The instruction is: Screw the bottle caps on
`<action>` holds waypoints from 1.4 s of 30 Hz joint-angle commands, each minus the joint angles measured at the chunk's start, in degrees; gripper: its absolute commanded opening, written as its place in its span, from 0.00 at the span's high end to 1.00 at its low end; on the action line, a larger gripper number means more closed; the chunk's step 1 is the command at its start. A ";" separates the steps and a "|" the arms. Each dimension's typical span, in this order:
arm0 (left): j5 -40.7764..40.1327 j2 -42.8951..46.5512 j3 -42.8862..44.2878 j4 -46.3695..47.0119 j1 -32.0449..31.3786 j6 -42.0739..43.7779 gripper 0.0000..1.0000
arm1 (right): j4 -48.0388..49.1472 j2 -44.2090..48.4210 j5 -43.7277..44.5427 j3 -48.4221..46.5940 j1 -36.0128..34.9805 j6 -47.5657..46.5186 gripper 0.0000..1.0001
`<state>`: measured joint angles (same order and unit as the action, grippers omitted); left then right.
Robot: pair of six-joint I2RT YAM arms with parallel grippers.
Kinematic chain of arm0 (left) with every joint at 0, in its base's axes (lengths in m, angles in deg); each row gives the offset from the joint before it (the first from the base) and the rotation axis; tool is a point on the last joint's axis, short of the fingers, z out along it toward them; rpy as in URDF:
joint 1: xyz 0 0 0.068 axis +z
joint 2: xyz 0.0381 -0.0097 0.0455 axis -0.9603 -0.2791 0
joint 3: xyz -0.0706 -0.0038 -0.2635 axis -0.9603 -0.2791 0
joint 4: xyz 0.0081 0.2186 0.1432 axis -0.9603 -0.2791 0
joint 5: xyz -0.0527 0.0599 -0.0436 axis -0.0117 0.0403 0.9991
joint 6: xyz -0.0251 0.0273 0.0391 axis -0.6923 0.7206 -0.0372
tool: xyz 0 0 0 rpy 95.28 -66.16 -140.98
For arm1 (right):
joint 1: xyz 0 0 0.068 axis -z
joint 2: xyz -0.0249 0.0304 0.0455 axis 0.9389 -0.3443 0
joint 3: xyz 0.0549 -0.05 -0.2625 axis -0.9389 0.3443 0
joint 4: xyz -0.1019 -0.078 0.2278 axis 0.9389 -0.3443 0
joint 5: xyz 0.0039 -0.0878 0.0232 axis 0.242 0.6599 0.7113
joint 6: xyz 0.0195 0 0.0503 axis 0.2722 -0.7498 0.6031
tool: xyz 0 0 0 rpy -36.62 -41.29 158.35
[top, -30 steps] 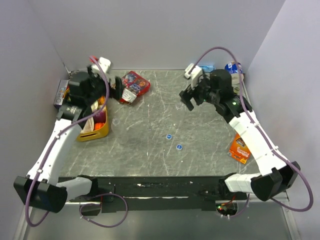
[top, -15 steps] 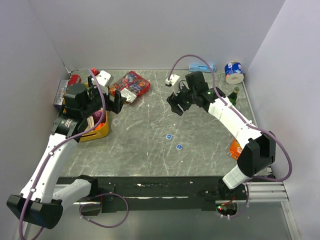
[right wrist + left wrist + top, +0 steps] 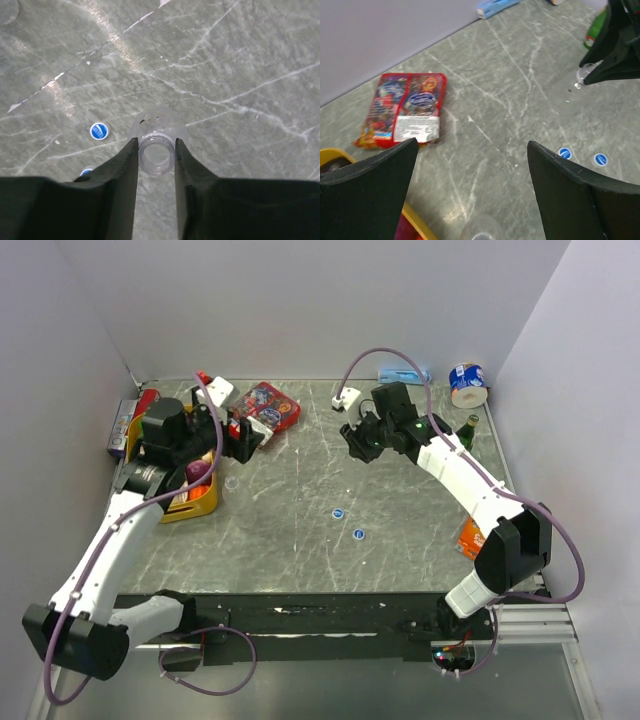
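Two blue bottle caps [image 3: 338, 513] [image 3: 358, 534] lie flat mid-table, apart from both grippers; the left wrist view shows them as well [image 3: 564, 153] [image 3: 600, 159]. My right gripper [image 3: 156, 140] is shut on the open neck of a clear bottle [image 3: 156, 152] that stands upright on the table, a finger on each side. One cap [image 3: 99, 131] lies to its left. In the top view that gripper [image 3: 358, 445] is at the back centre. My left gripper [image 3: 472, 145] is open and holds nothing. It hovers above the second clear bottle [image 3: 480, 231], which is uncapped and faint in the top view [image 3: 232, 482].
A red snack packet [image 3: 262, 410] lies at the back left beside a yellow container [image 3: 195, 502] of items. A blue-and-white tin [image 3: 466, 383] and a green bottle [image 3: 468, 430] stand at the back right. An orange packet [image 3: 478, 537] lies near the right edge.
My right arm swung left toward the table's back centre and its jaws closed on the bottle neck. My left arm shifted slightly toward the front and stayed open.
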<state>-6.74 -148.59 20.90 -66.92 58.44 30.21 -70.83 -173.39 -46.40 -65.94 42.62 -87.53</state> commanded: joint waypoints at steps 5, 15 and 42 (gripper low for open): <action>12.59 -5.24 1.46 7.81 -4.77 2.12 0.04 | -8.53 3.80 -6.82 -10.14 -0.09 -2.65 1.00; -4.00 -10.06 -7.24 29.60 -19.27 8.36 0.04 | -14.10 2.48 -5.08 -28.36 0.09 15.53 1.00; -1.81 -19.04 -6.54 35.50 -24.55 10.83 0.03 | -12.34 5.12 -14.57 -31.79 0.00 26.00 1.00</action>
<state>-7.72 -167.98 13.69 -35.25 34.22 40.48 -84.73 -170.83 -59.07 -94.88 42.84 -63.29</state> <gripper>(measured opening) 0.985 0.376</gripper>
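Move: The right hand already pinches the clear bottle by its neck; the bottle's middle is straight below, some 8 cm down. The open left gripper it is taken to is about 26 cm left, 3 cm back and 11 cm higher. From the left hand, the bottle is roughly 26 cm right, 4 cm ahead and 20 cm below. One blue cap lies about 7 cm back and 4 cm left of the right hand, the other 12 cm back and 1 cm right, both some 17 cm below. Upward goes the right hand, keeping its grip on the bottle neck, about 18 cm and then slightly back, rolling so the bottle's bottom swings left. The left hand meanwhile sweeps right about 18 cm and sinks some 7 cm towards the bottle, its wrist turning clockwise some 25 degrees and its fingers staying wide open; whether they touch the bottle can't be seen. ##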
